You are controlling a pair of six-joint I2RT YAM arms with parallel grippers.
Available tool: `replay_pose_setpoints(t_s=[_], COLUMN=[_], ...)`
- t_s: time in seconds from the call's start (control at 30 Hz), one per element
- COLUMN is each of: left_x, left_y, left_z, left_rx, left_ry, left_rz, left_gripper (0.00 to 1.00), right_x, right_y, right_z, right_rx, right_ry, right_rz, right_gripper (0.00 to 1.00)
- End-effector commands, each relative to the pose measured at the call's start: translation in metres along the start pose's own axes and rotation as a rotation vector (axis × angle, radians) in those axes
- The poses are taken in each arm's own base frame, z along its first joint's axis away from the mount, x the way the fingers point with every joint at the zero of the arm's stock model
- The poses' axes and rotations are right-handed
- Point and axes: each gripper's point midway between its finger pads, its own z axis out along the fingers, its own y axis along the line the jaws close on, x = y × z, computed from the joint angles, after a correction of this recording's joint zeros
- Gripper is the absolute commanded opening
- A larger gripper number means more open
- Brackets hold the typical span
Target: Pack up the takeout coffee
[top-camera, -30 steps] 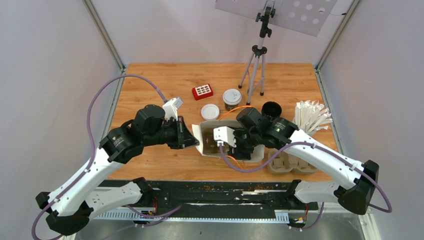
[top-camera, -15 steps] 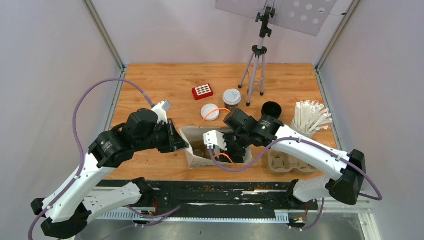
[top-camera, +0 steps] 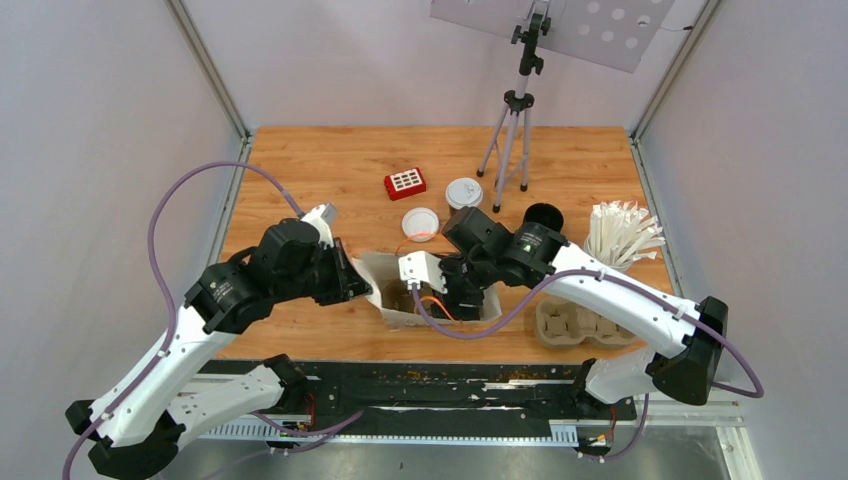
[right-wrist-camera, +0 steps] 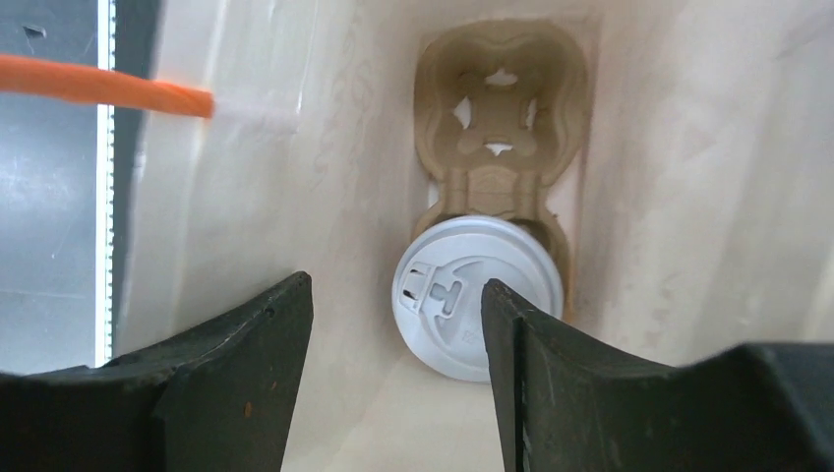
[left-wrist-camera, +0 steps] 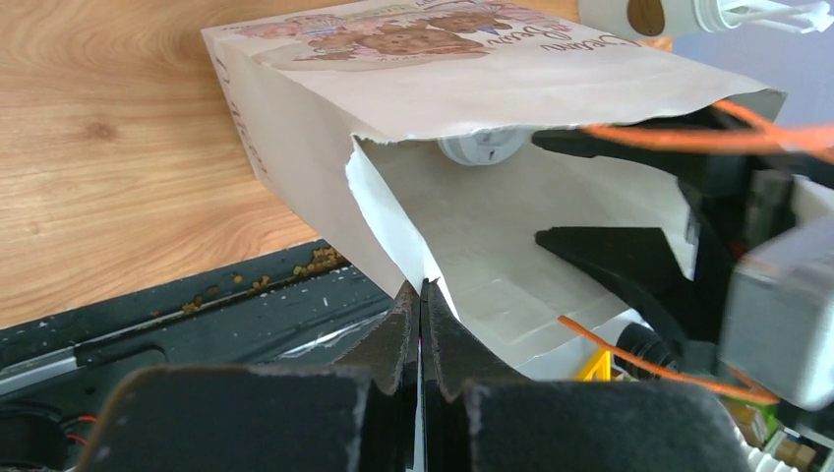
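Note:
A white paper bag (top-camera: 392, 300) stands open near the table's front edge. My left gripper (left-wrist-camera: 421, 287) is shut on the torn edge of its mouth. My right gripper (right-wrist-camera: 395, 285) is inside the bag, open, with nothing between its fingers (right-wrist-camera: 231, 374). Past the fingertips a takeout coffee with a white lid (right-wrist-camera: 479, 295) sits in one pocket of a brown cup tray (right-wrist-camera: 502, 98) at the bag's bottom. The tray's other pocket is empty. Another lidded takeout coffee (top-camera: 462, 190) stands on the table behind the right arm, partly hidden by it.
A loose white lid (top-camera: 420, 223) and a red block (top-camera: 405, 182) lie behind the bag. An open black cup (top-camera: 543, 217), a cup of wrapped straws (top-camera: 620, 235) and a second cup tray (top-camera: 580, 325) are on the right. A tripod (top-camera: 512, 130) stands at the back.
The bag has been drawn left by my left gripper. My right arm has followed it left, its gripper still inside the bag.

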Motion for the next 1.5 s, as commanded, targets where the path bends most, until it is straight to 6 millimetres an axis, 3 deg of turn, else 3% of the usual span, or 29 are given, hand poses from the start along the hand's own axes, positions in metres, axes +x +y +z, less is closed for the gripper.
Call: replay_pose_setpoints(t_s=[0.0, 0.17, 0.43, 0.73, 1.0, 1.23, 1.47], left_x=[-0.009, -0.012, -0.023, -0.025, -0.023, -0.021, -0.023], left_y=[0.007, 0.01, 0.019, 0.024, 0.035, 0.041, 0.043], left_z=[-0.002, -0.001, -0.014, -0.023, -0.033, -0.034, -0.029], left_rx=[-0.046, -0.07, -0.142, -0.18, -0.232, -0.262, -0.271], left_ry=[-0.031, -0.029, -0.066, -0.056, -0.045, -0.029, -0.024], left_rz=[0.035, 0.061, 0.108, 0.143, 0.147, 0.155, 0.163], left_gripper=[0.01, 0.0, 0.0, 0.0, 0.0, 0.0, 0.0], right_x=[-0.044, -0.046, -0.082, -0.081, -0.109, -0.106, -0.108], right_y=[-0.011, -0.022, -0.03, -0.032, -0.039, -0.048, -0.06], right_z=[-0.028, -0.036, -0.063, -0.063, -0.093, -0.101, -0.133], right_rx=[0.087, 0.162, 0.259, 0.266, 0.328, 0.392, 0.49], right_ry=[-0.156, -0.164, -0.347, -0.346, -0.467, -0.521, -0.573], right_rz=[-0.021, 0.019, 0.063, 0.143, 0.238, 0.344, 0.392], right_gripper=[0.65, 0.66, 0.67, 0.67, 0.66, 0.66, 0.67])
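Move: The paper bag's middle lies about 12 cm to the right of the left hand and 14 cm below it, with its left rim already pinched in those fingers. The open, empty right hand is still inside the bag, the bagged cup some 13 cm below it and 2 cm farther forward, 1 cm to the right. The second coffee cup stands about 25 cm ahead of the right hand and 3 cm right, 14 cm lower; the loose lid is 22 cm ahead, 7 cm left, 19 cm lower. The bag's left rim stays pinched in the closed left fingers, which draw it about 5 cm to the left with a slight roll. Meanwhile the right hand, fingers staying open, rises some 13 cm up out of the bag, pausing briefly halfway, edging a little forward towards the end; its wrist rolls so the fingers level out, and turns clockwise. ##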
